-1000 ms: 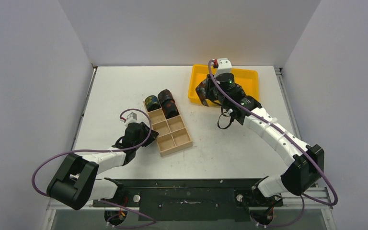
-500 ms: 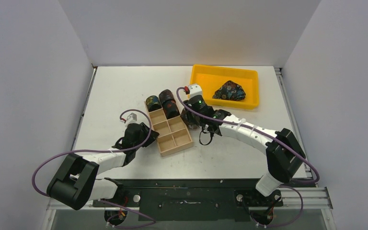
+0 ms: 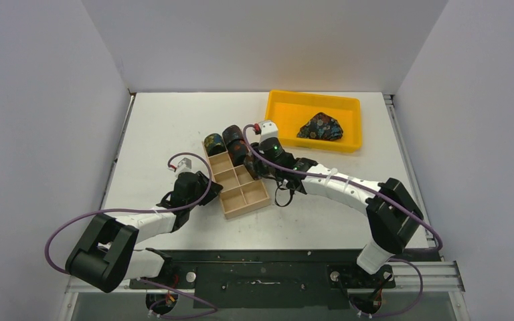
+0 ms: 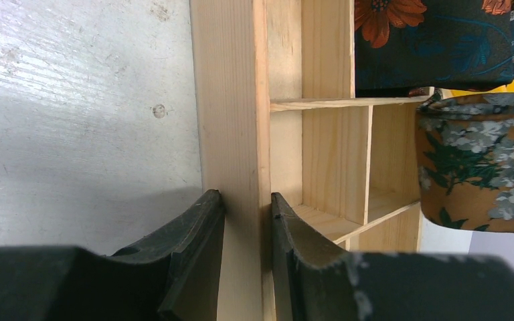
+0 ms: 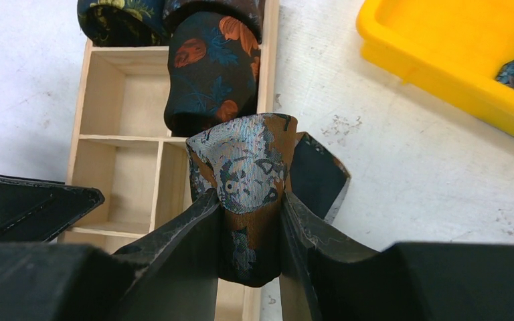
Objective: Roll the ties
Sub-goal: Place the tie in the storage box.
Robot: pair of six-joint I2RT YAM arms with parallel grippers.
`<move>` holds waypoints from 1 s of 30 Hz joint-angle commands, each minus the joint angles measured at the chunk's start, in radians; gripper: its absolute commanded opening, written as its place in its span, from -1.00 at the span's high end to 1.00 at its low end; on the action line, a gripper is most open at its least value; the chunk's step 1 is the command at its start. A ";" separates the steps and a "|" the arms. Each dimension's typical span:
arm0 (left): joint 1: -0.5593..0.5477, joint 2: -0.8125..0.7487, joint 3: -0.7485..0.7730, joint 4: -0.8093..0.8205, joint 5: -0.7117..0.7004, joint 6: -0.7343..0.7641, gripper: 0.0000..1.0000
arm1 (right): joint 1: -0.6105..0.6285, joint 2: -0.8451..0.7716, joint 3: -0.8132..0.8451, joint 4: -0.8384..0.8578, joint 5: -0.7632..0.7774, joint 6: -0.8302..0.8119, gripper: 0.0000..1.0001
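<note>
My right gripper (image 5: 249, 207) is shut on a rolled brown-rust tie (image 5: 244, 167) with grey-blue flowers, held over the right edge of the wooden box (image 5: 124, 100), near its middle row. A loose dark end sticks out on the roll's right. Three rolled ties stand at the box's far end, among them a dark blue one with orange flowers (image 5: 211, 67) and a dark one with yellow (image 5: 117, 20). My left gripper (image 4: 244, 200) is shut on the box's left wall (image 4: 231, 100). In the top view, the held tie (image 3: 249, 167) hangs by the box (image 3: 244, 194).
A yellow tray (image 3: 288, 110) stands at the back right with a crumpled blue floral tie (image 3: 320, 126) in it. The right arm stretches across the table from the right base to the box. White walls close in the table on three sides.
My right arm has swung from over the yellow tray leftward to the box, carrying the brown tie. The tie in the tray is uncovered now. The left arm has not moved.
</note>
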 commanded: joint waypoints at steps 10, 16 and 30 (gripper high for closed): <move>-0.019 0.045 -0.019 -0.048 0.103 -0.036 0.91 | 0.028 0.077 -0.058 0.144 -0.064 0.081 0.90; -0.019 0.044 -0.027 -0.041 0.106 -0.046 0.91 | 0.033 0.107 -0.101 0.201 -0.091 0.118 0.90; -0.019 0.029 -0.041 -0.037 0.102 -0.052 0.91 | -0.054 0.154 -0.275 0.419 -0.305 0.381 0.89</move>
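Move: The right hand holds the rolled tie above the box's right side. The empty compartment it is meant for lies some 10 cm below, about 3 cm left and 2 cm back. The orange-flowered tie already in the box sits about 5 cm ahead and 5 cm left of this hand; an empty compartment lies 8 cm left and 3 cm back. From the left hand, on the box's left wall, the target compartment is about 7 cm right and 4 cm ahead. Still pinching the rolled tie, the right hand lowers it about 6 cm into the empty compartment just behind the orange-flowered tie, easing 2 to 3 cm left and slightly back on the way. Late in the descent the wrist rolls its left side up some 15 degrees and tips further down; the fingers stay shut on the tie. The left hand keeps its grip on the box's left wall and stays in place. ##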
